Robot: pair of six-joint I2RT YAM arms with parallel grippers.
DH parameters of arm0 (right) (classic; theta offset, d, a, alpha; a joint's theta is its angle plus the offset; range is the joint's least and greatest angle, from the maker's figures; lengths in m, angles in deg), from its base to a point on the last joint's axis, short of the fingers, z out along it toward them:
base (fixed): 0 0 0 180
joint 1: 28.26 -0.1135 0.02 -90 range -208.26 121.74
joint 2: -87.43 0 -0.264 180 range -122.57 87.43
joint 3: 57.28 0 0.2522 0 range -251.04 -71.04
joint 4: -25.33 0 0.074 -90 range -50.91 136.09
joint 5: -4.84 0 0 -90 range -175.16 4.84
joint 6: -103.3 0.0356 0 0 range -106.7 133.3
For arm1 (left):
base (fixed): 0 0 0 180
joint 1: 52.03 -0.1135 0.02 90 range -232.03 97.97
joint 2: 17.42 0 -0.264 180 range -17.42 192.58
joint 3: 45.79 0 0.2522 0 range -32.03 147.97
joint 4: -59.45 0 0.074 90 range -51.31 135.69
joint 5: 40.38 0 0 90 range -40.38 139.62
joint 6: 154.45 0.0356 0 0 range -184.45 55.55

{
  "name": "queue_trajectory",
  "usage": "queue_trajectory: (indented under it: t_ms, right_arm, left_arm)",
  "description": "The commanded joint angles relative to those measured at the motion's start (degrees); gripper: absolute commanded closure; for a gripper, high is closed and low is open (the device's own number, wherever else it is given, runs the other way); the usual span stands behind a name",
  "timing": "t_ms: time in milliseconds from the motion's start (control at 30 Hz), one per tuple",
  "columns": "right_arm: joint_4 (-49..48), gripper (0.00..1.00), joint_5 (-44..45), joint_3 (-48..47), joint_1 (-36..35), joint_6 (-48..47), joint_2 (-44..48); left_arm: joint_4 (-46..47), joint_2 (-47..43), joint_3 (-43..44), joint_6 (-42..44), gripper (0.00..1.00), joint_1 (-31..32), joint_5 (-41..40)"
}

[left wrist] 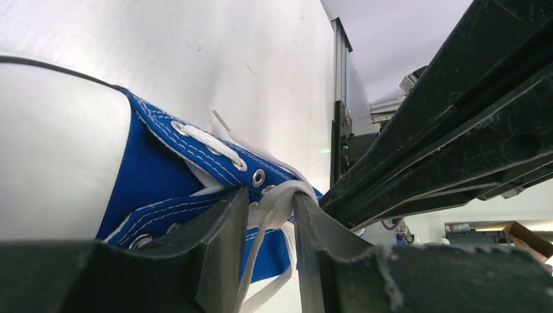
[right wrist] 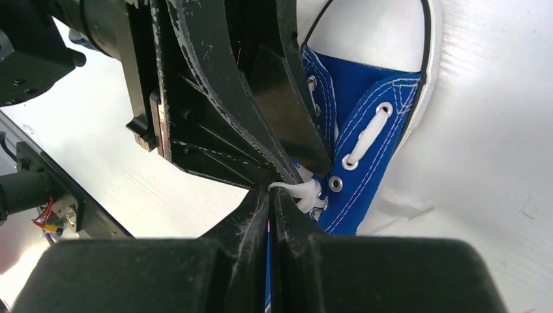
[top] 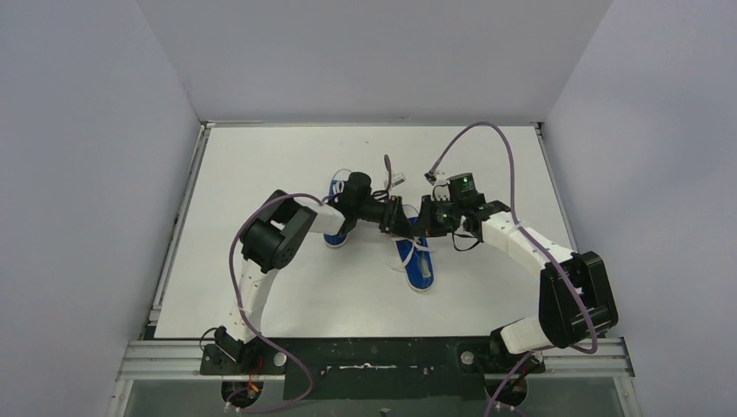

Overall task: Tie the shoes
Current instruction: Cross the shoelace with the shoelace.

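Two blue shoes with white laces lie on the white table. One shoe (top: 418,266) sits in the middle, and both grippers meet over its lacing. The other shoe (top: 335,236) lies to the left, mostly under the left arm. My left gripper (top: 407,222) (left wrist: 270,193) stands open, with a loop of white lace (left wrist: 277,203) hanging loose between its fingers and hooked over the right fingertip, just above the shoe (left wrist: 153,176). My right gripper (top: 428,224) (right wrist: 269,190) is shut on the lace (right wrist: 301,192) at its very tips, beside the shoe's eyelets (right wrist: 365,147).
Grey walls enclose the table (top: 287,287) on three sides. Metal rails (top: 178,226) run along its left and near edges. Purple cables (top: 487,130) arch over both arms. The left gripper's black fingers (right wrist: 287,111) fill the top of the right wrist view.
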Motion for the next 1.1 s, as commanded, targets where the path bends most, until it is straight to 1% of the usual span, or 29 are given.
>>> queue_trajectory:
  t_ms: [0,133,267,367,467,533,667,767,933,1067]
  right_arm:
    - [-5.9,1.00,3.8,0.9,-1.4,4.6,2.0]
    - [-6.0,1.00,6.0,-0.1,-3.2,6.0,0.4]
    - [-2.2,1.00,7.2,-2.8,-4.4,6.2,-1.6]
    - [2.7,0.96,8.4,-3.6,-4.7,6.0,-1.3]
    - [6.4,0.85,9.5,-3.7,-4.7,6.0,-0.2]
    - [8.7,0.82,10.0,-4.2,-4.5,6.1,0.8]
    - [12.7,0.69,10.7,-5.7,-4.3,6.1,2.3]
    - [14.7,0.63,11.0,-6.7,-4.0,6.4,3.7]
    - [16.9,0.58,10.0,-8.0,-1.5,5.1,6.0]
    - [17.2,0.59,9.0,-6.9,3.1,2.9,5.5]
  left_arm:
    - [7.3,-0.3,-1.1,-0.9,0.71,1.2,2.6]
    - [7.7,0.3,-0.9,-0.1,0.72,2.0,3.7]
    - [7.3,1.3,-0.9,0.5,0.72,2.3,2.1]
    - [6.5,2.0,-0.9,1.0,0.73,2.3,0.9]
    - [6.8,2.2,-1.1,1.0,0.72,2.1,-0.1]
    - [7.0,2.5,-1.2,0.9,0.72,2.2,-0.2]
    - [7.5,2.5,-1.6,0.7,0.72,2.2,-0.4]
    - [7.6,2.5,-1.9,0.7,0.72,2.1,-0.6]
    - [8.8,2.9,-2.5,-0.3,0.72,1.8,-0.5]
    - [8.9,2.6,-3.0,-0.3,0.72,1.5,-0.5]
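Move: The right gripper is already shut on the shoelace. The lace crossing on the shoe lies about 1 cm ahead of it, 1 cm to its right and 2 cm below. From that gripper the toe cap is some 7 cm ahead and 1 cm left, and the shoe's opening some 7 cm back and 1 cm right, both about 5 cm lower. The left gripper's partly open tips straddle the crossing, which lies level fore and aft, 1 cm right and 1 cm below. Ease the right gripper about 1 cm left and down beside the left fingertips, then open it nearly halfway to let go of the shoelace. Draw it back a couple of centimetres and to the right, then lift it over 3 cm, still going right and slightly forward. Sink the left gripper about 1.5 cm and back 1 cm onto the lace crossing, keeping its small gap around the lace. ##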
